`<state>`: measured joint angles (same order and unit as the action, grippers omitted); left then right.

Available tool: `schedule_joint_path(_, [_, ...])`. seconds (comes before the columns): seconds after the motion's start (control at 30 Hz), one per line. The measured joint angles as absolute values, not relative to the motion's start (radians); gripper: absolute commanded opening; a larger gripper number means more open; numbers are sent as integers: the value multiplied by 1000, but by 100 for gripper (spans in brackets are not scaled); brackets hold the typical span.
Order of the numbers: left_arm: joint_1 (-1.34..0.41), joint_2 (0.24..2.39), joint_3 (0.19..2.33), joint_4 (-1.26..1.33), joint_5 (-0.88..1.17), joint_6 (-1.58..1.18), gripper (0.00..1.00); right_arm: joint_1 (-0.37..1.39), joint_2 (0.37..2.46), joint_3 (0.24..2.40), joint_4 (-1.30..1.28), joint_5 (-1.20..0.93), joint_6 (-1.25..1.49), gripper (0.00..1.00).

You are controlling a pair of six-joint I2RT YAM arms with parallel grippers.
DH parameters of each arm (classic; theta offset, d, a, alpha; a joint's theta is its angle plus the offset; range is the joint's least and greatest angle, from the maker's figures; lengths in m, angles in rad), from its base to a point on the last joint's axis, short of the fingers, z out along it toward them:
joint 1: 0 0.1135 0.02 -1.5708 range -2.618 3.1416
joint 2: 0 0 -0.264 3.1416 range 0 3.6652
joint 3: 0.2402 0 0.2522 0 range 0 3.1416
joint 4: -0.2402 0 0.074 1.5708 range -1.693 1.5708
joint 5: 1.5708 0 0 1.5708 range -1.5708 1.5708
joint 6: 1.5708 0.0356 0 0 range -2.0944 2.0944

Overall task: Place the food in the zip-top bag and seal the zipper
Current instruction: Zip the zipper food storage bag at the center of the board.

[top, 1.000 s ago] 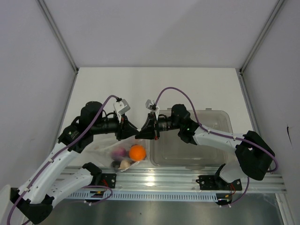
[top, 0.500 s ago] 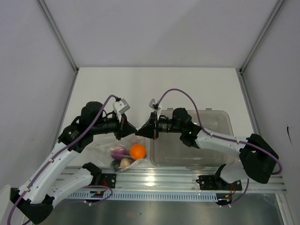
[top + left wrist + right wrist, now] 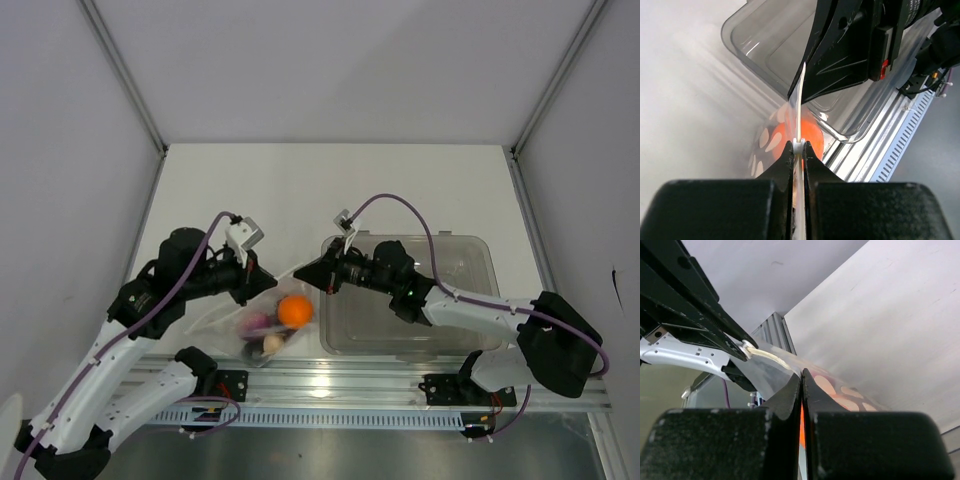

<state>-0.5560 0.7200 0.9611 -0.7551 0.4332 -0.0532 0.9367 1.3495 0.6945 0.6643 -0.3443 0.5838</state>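
Note:
The zip-top bag [image 3: 232, 318] hangs between my two grippers near the table's front edge. Inside it show an orange ball [image 3: 294, 311], a purple fruit [image 3: 257, 322], a beige lump [image 3: 272, 343] and a blackish lump [image 3: 247, 350]. My left gripper [image 3: 268, 285] is shut on the zipper [image 3: 801, 107], the pale strip running edge-on between its fingertips [image 3: 788, 150]. My right gripper [image 3: 298, 272] is shut on the same mouth edge a little further right. In the right wrist view its jaws [image 3: 801, 376] pinch the clear film, and the zipper [image 3: 765, 355] runs off to the left gripper [image 3: 740, 347].
A rigid clear tub [image 3: 440, 330] stands just right of the bag, under the right arm. An aluminium rail [image 3: 380, 385] runs along the front edge. White walls close in the left, right and back.
The left gripper has closed onto the zipper and drawn back to the left. The right arm has shifted and turned, and the bag with its food has swung slightly.

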Motion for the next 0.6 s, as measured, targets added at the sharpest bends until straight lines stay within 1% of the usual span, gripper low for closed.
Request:
schedule_joint_path(0.13, [-556, 683, 982, -802, 390, -54, 0, 936, 1349, 691, 678, -343, 595, 0])
schedule_joint_path(0.27, [-556, 653, 997, -838, 368, -54, 1, 934, 1354, 713, 664, -409, 577, 1])
schedule_joint_path(0.3, [-556, 648, 999, -846, 367, -54, 1, 934, 1357, 731, 640, -427, 561, 8])
schedule_joint_path(0.33, [-556, 646, 1002, -852, 367, -53, 1, 934, 1361, 751, 612, -441, 545, 29])
schedule_joint_path(0.4, [-556, 638, 1008, -860, 367, -53, 1, 934, 1365, 805, 523, -465, 502, 48])
schedule_joint_path(0.43, [-556, 636, 1010, -863, 368, -53, 1, 934, 1365, 835, 476, -470, 469, 61])
schedule_joint_path(0.53, [-556, 635, 1010, -864, 373, -53, 0, 932, 1365, 944, 297, -482, 348, 74])
schedule_joint_path(0.6, [-556, 635, 1010, -864, 382, -53, 1, 927, 1366, 1016, 187, -493, 271, 77])
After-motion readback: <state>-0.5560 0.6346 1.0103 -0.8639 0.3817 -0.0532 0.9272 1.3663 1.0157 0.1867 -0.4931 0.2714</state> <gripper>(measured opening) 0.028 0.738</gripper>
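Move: The left fingers hold the white slider; the zipper's free end, pinched by the right fingers, lies some 5 cm to the left hand's right, about 1 cm ahead and roughly level. For the right hand the slider is about 5 cm left and 1 cm back, level with it. Below in the bag, the orange sits about 4 cm back from the right hand, neither left nor right, 9 cm lower; the clear tray's middle is some 24 cm to its right, straight ahead 0 cm, 12 cm down. Keeping its shut pinch on the slider, the left hand draws the bag about 2 cm to the left and nearly as far back, rising a little, then eases to a stop. The right hand first drifts about 1 cm back, then opens wide to let go of the zipper's free end and lifts about 3 cm, with its fingers tipping down some 15 degrees over the loosened corner. ##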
